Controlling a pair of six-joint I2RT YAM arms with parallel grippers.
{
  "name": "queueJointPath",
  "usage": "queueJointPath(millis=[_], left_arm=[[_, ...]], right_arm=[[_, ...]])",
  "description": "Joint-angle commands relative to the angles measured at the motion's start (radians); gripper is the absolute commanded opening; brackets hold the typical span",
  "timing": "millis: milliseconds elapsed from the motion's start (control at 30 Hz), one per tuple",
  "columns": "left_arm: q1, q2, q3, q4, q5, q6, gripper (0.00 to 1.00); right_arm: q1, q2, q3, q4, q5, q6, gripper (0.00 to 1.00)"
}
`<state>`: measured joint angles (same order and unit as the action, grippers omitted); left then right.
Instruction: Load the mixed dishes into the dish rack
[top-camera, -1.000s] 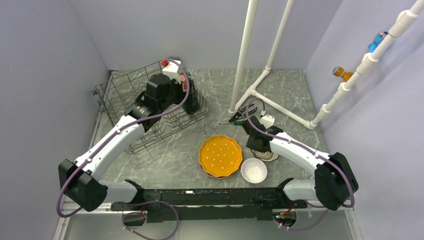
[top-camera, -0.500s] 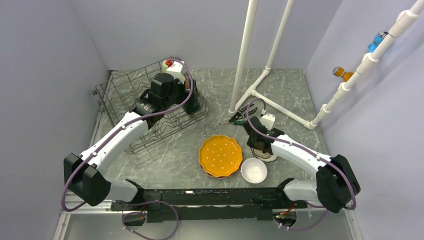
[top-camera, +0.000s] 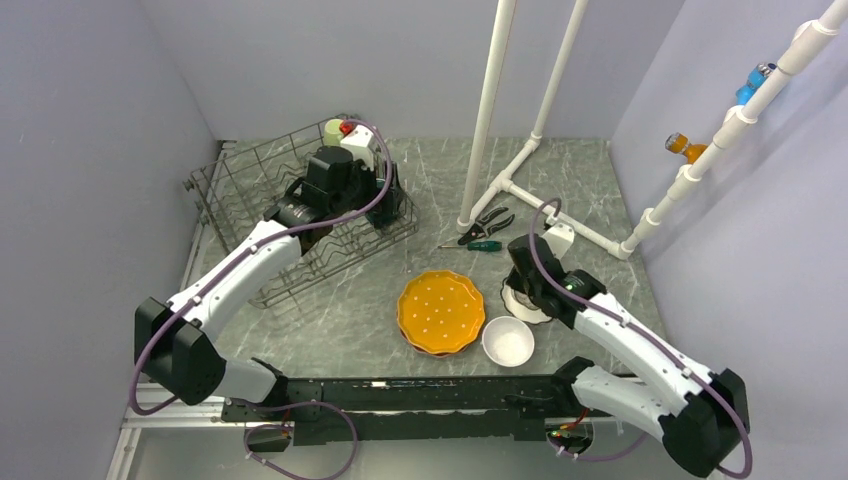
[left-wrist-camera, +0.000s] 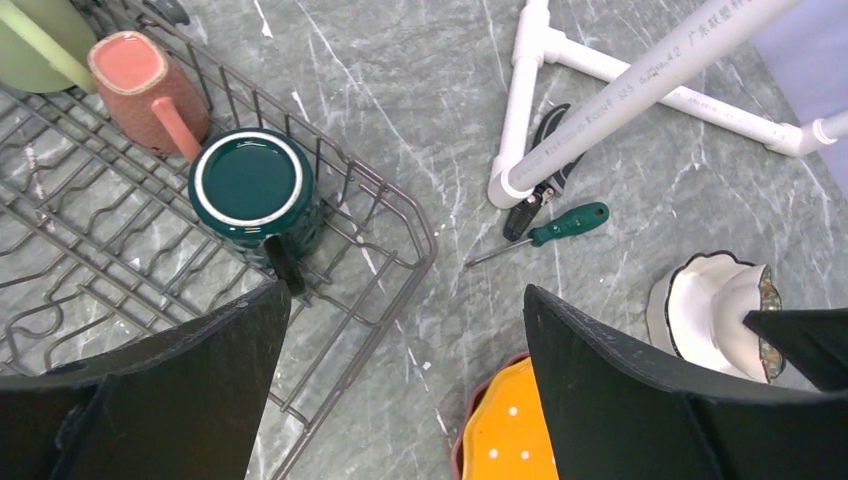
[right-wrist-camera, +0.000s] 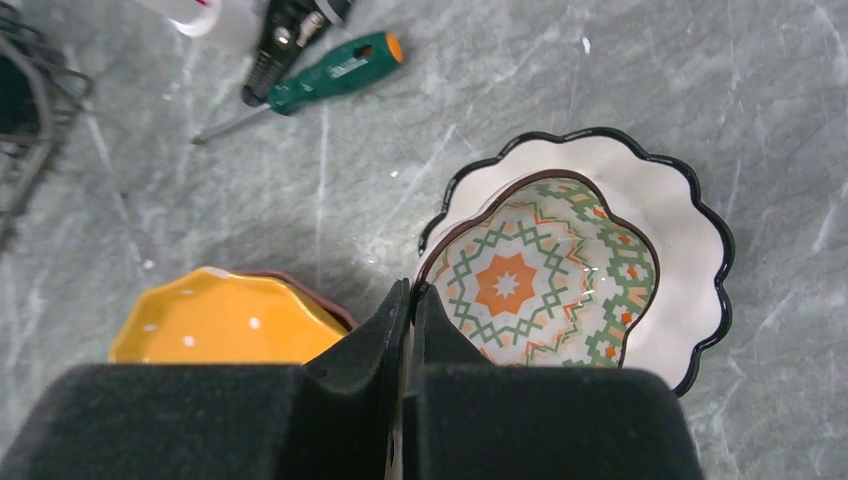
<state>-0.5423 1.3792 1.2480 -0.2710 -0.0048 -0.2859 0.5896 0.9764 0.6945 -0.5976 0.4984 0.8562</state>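
Observation:
My right gripper (right-wrist-camera: 411, 290) is shut on the near rim of the patterned scalloped bowl (right-wrist-camera: 540, 270), which it holds tilted above a white black-edged scalloped bowl (right-wrist-camera: 690, 240). From above, this gripper (top-camera: 520, 290) and bowl (top-camera: 527, 308) are right of the orange dotted plates (top-camera: 440, 312) and behind the plain white bowl (top-camera: 507, 341). My left gripper (left-wrist-camera: 405, 300) hangs open and empty over the right corner of the dish rack (left-wrist-camera: 400, 215). In the rack stand the dark teal mug (left-wrist-camera: 250, 185), the pink mug (left-wrist-camera: 140, 80) and the pale green mug (left-wrist-camera: 35, 40), all upside down.
Black-handled pliers (top-camera: 487, 220) and a green screwdriver (top-camera: 483, 245) lie on the table behind the plates. A white pipe frame (top-camera: 490, 120) rises beside them, with its foot tubes along the table at the back right. Walls close in left and right.
My right gripper has closed on the patterned bowl's rim and its arm has risen. The left arm has moved a little to the right over the rack, still open.

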Motion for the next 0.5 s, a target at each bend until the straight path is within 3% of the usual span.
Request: queueJointPath(millis=[0, 133, 267, 467], left_arm=[[0.003, 0.007, 0.038, 0.047, 0.089, -0.016, 0.92], [0.002, 0.010, 0.025, 0.093, 0.190, -0.006, 0.92], [-0.001, 0.017, -0.014, 0.207, 0.393, -0.029, 0.92], [-0.045, 0.062, -0.064, 0.447, 0.651, -0.132, 0.96]], right_arm=[[-0.005, -0.093, 0.061, 0.024, 0.040, 0.008, 0.00], [-0.006, -0.147, 0.077, 0.021, 0.048, 0.043, 0.00], [-0.007, -0.195, 0.119, 0.031, 0.023, 0.119, 0.00], [-0.010, -0.263, 0.152, 0.179, -0.054, 0.235, 0.00]])
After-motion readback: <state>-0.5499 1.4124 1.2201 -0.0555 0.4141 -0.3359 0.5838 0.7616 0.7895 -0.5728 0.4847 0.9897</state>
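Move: Out of the left hand's wide-open jaws, the patterned bowl lies about 28 cm right, 13 cm back and 17 cm lower; the green mug in the rack is some 5 cm left, roughly level ahead, 19 cm below. The right hand already grips that bowl by its rim; the left gripper is about 12 cm ahead, 25 cm left and 15 cm above it. Below the right hand, the scalloped white bowl sits 4 cm right, 2 cm back, 10 cm down, the screwdriver 8 cm left, 9 cm ahead. Raising the patterned bowl by its rim, still pinched in shut fingers, the right hand climbs about 10 cm away from the scalloped white bowl, tipping its fingers up and rolling its left side higher. The left hand swings off the rack some 7 cm right towards that bowl, drawing back and rising a little, turning clockwise about 20 degrees with jaws kept wide open. ##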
